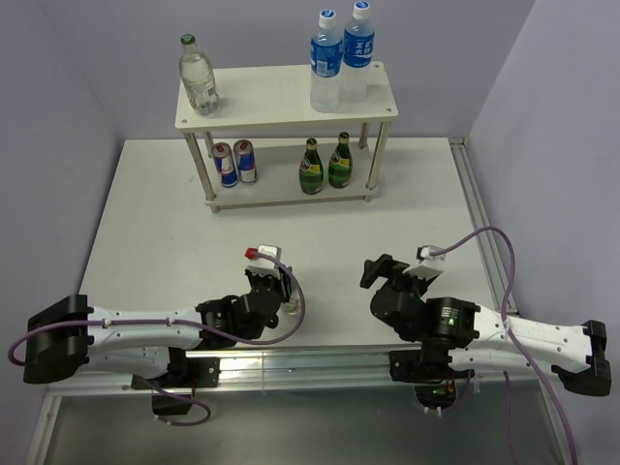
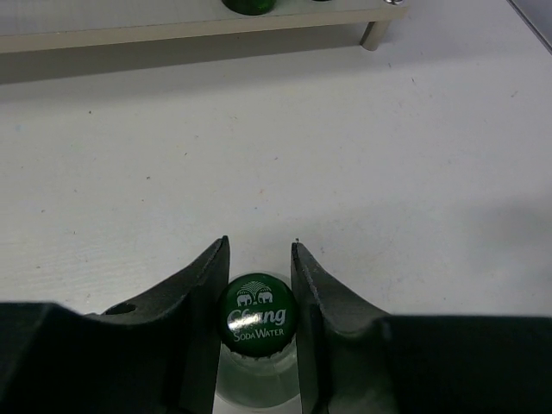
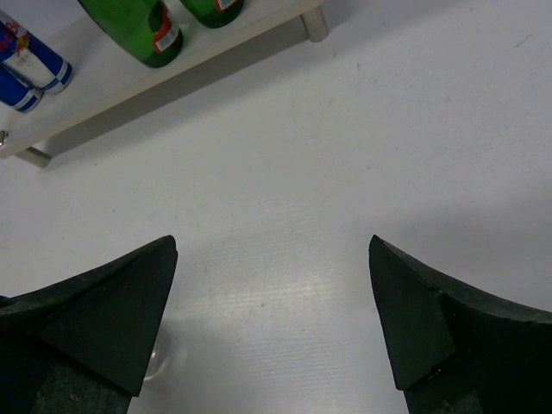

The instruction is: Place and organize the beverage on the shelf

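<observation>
A clear glass soda water bottle with a green cap [image 2: 257, 315] stands upright on the table near the front edge. My left gripper [image 2: 260, 257] is shut on its neck, one finger on each side of the cap; in the top view the gripper [image 1: 275, 283] hides most of the bottle [image 1: 288, 309]. My right gripper [image 3: 272, 259] is open and empty, low over the table, right of the bottle [image 1: 384, 270]. The shelf [image 1: 281, 97] stands at the back. Its top holds a clear bottle [image 1: 199, 76] and two blue-label bottles [image 1: 326, 60].
The lower tier holds two blue-and-silver cans [image 1: 235, 162] and two green bottles [image 1: 325, 165]; they also show in the right wrist view, cans [image 3: 34, 60] and green bottles [image 3: 142, 30]. White table [image 1: 165, 223] lies between arms and shelf. Purple walls stand around.
</observation>
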Action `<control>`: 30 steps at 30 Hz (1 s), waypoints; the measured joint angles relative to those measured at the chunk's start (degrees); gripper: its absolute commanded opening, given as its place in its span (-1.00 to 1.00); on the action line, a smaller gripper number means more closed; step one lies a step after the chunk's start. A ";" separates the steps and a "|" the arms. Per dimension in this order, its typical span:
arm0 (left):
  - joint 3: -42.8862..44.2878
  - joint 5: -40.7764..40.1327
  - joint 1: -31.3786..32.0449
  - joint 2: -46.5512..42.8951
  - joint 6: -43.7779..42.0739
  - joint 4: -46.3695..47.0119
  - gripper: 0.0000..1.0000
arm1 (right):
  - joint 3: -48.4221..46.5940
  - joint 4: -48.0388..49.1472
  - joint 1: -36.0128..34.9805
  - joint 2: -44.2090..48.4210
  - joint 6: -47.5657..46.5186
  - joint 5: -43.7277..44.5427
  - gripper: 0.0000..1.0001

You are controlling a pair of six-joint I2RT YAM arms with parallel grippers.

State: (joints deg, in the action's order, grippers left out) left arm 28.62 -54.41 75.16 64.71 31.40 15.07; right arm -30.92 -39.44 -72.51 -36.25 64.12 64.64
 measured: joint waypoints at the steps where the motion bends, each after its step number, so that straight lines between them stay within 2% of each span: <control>1: 0.13 -0.22 0.11 0.07 0.07 -0.24 -0.99 | 0.22 0.00 0.00 0.00 0.00 0.00 0.98; 5: 1.51 -1.18 0.37 0.55 1.07 -2.95 -0.99 | 0.39 -0.02 0.00 0.00 0.20 0.00 0.98; 8: 4.37 -2.38 0.48 1.40 0.72 -8.59 -0.99 | 0.44 -0.02 0.00 0.09 0.24 -0.02 0.98; 12: 9.11 -3.63 0.39 1.70 -4.15 -13.90 -0.99 | 0.50 0.00 0.00 0.39 0.37 0.00 0.98; 16: 15.37 -3.06 -1.36 1.49 -10.25 -14.32 -0.99 | 0.50 0.04 0.00 0.81 0.35 0.00 0.98; 23: 30.08 3.28 -12.59 2.01 -19.45 -15.28 -0.99 | 0.52 0.04 0.00 1.29 0.37 0.02 0.98; 30: 55.80 11.19 -27.12 12.28 -26.60 -20.68 -0.99 | 0.90 0.00 0.00 2.97 0.81 0.39 0.98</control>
State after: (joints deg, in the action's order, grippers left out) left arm 84.42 -43.22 48.03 76.99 4.80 -5.61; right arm -30.02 -39.44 -72.51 -33.28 64.93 65.04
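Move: The soda water bottle is already between the left fingers, still over its spot on the table. Its place, the free spot on the top board beside the first soda bottle, lies about 34 cm ahead, 12 cm left and 21 cm up. That first bottle stands some 8 cm left of the spot; the nearer water bottle is roughly 20 cm to the spot's right. The red bull cans are about 34 cm ahead and 16 cm left, on the lower board. From the right hand the spot is some 36 cm ahead, 33 cm left. The soda water bottle, still pinched upright in the left fingers, is barely shifted at first, then carried up fast by about 27 cm and, as it climbs, increasingly forward by some 15 cm and slightly left, towards the top board beside the first soda bottle. The wrist tips the fingers up about 15 degrees and swings nearly as much counter-clockwise; the grip stays unchanged. ##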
